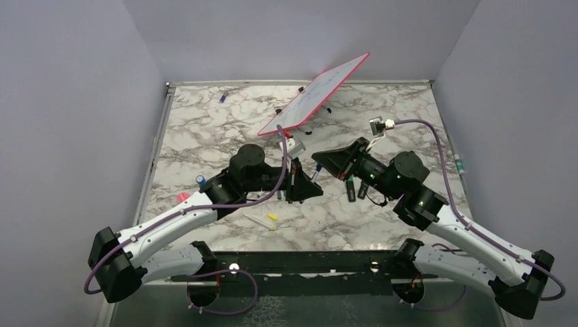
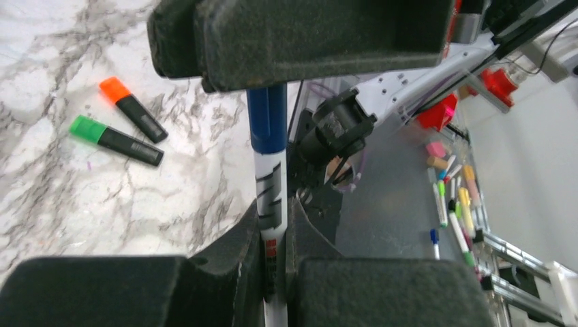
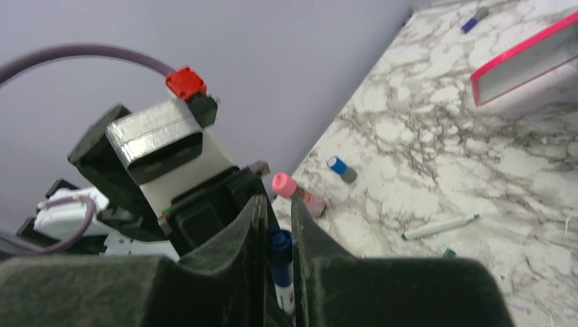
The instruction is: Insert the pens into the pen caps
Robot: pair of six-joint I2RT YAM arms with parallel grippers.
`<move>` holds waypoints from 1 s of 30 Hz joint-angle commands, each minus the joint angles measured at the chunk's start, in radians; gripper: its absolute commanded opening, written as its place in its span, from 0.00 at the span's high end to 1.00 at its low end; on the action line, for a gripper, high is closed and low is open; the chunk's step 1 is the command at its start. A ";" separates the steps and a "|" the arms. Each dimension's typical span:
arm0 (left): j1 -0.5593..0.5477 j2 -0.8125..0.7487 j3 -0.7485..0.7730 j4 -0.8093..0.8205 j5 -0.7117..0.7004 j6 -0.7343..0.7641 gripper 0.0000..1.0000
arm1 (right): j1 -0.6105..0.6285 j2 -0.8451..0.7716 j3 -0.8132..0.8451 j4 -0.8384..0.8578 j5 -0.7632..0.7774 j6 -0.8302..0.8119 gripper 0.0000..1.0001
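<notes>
A thin white-barrelled pen (image 2: pixel 270 197) with a dark blue pen cap (image 2: pixel 267 116) on its end spans the two grippers above the table's middle. My left gripper (image 2: pixel 275 225) (image 1: pixel 300 185) is shut on the white barrel. My right gripper (image 3: pixel 278 206) (image 1: pixel 327 159) is shut on the dark blue cap (image 3: pixel 279 246), and its black fingers (image 2: pixel 307 41) fill the top of the left wrist view. Two black highlighters lie on the marble, one with an orange end (image 2: pixel 133 109) and one with a green end (image 2: pixel 116 139). Another white pen (image 3: pixel 439 226) lies loose.
A red-framed whiteboard (image 1: pixel 317 92) stands tilted at the back. A blue-topped piece (image 1: pixel 202 181) and a pink-topped one (image 1: pixel 183 198) sit near the left edge. A small yellow cap (image 1: pixel 272 217) lies at the front. Several pens (image 2: pixel 453 197) lie beyond the table.
</notes>
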 commanded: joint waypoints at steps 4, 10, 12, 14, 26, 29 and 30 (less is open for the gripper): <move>0.010 0.073 0.313 -0.006 -0.049 0.203 1.00 | 0.027 0.048 -0.061 -0.197 -0.258 0.078 0.99; 0.047 0.114 0.407 -0.039 -0.057 0.210 1.00 | 0.027 0.021 -0.100 -0.209 -0.263 0.088 0.99; 0.047 0.117 0.397 -0.032 -0.036 0.205 1.00 | 0.027 0.013 -0.096 -0.217 -0.243 0.089 0.99; 0.048 0.109 0.353 -0.020 -0.015 0.197 1.00 | 0.027 -0.007 -0.087 -0.221 -0.189 0.083 0.99; 0.046 0.022 -0.223 0.143 -0.018 -0.021 1.00 | 0.027 -0.049 0.036 -0.442 0.273 0.072 0.48; 0.046 0.030 -0.276 0.154 -0.073 -0.068 1.00 | 0.027 -0.074 0.025 -0.466 0.335 0.072 0.43; 0.046 0.037 -0.290 0.147 -0.102 -0.075 1.00 | 0.027 -0.082 0.017 -0.469 0.369 0.070 0.42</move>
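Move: The blue cap already sits on the upper end of the marker that the left hand holds, about 6 cm above that hand, 2 cm ahead and 1 cm right. From the left hand the green highlighter lies roughly 9 cm ahead, 15 right, the orange one 9 ahead, 19 right, and the yellow cap level, 10 left, all some 25 cm below. From the right hand, pinching the blue cap, the marker is about 6 cm below, 2 back and 1 left. The blue cap stays pinched in the right fingers on the marker while both hands first rise together about 1.5 cm, the left tipping its fingers down some 10 degrees. Then the right fingers open and let go of the cap, that hand sinking and drawing off to the right with its fingers dipping, as the left, keeping its grip, carries the marker down faster, roughly 13 cm, and slightly left. ##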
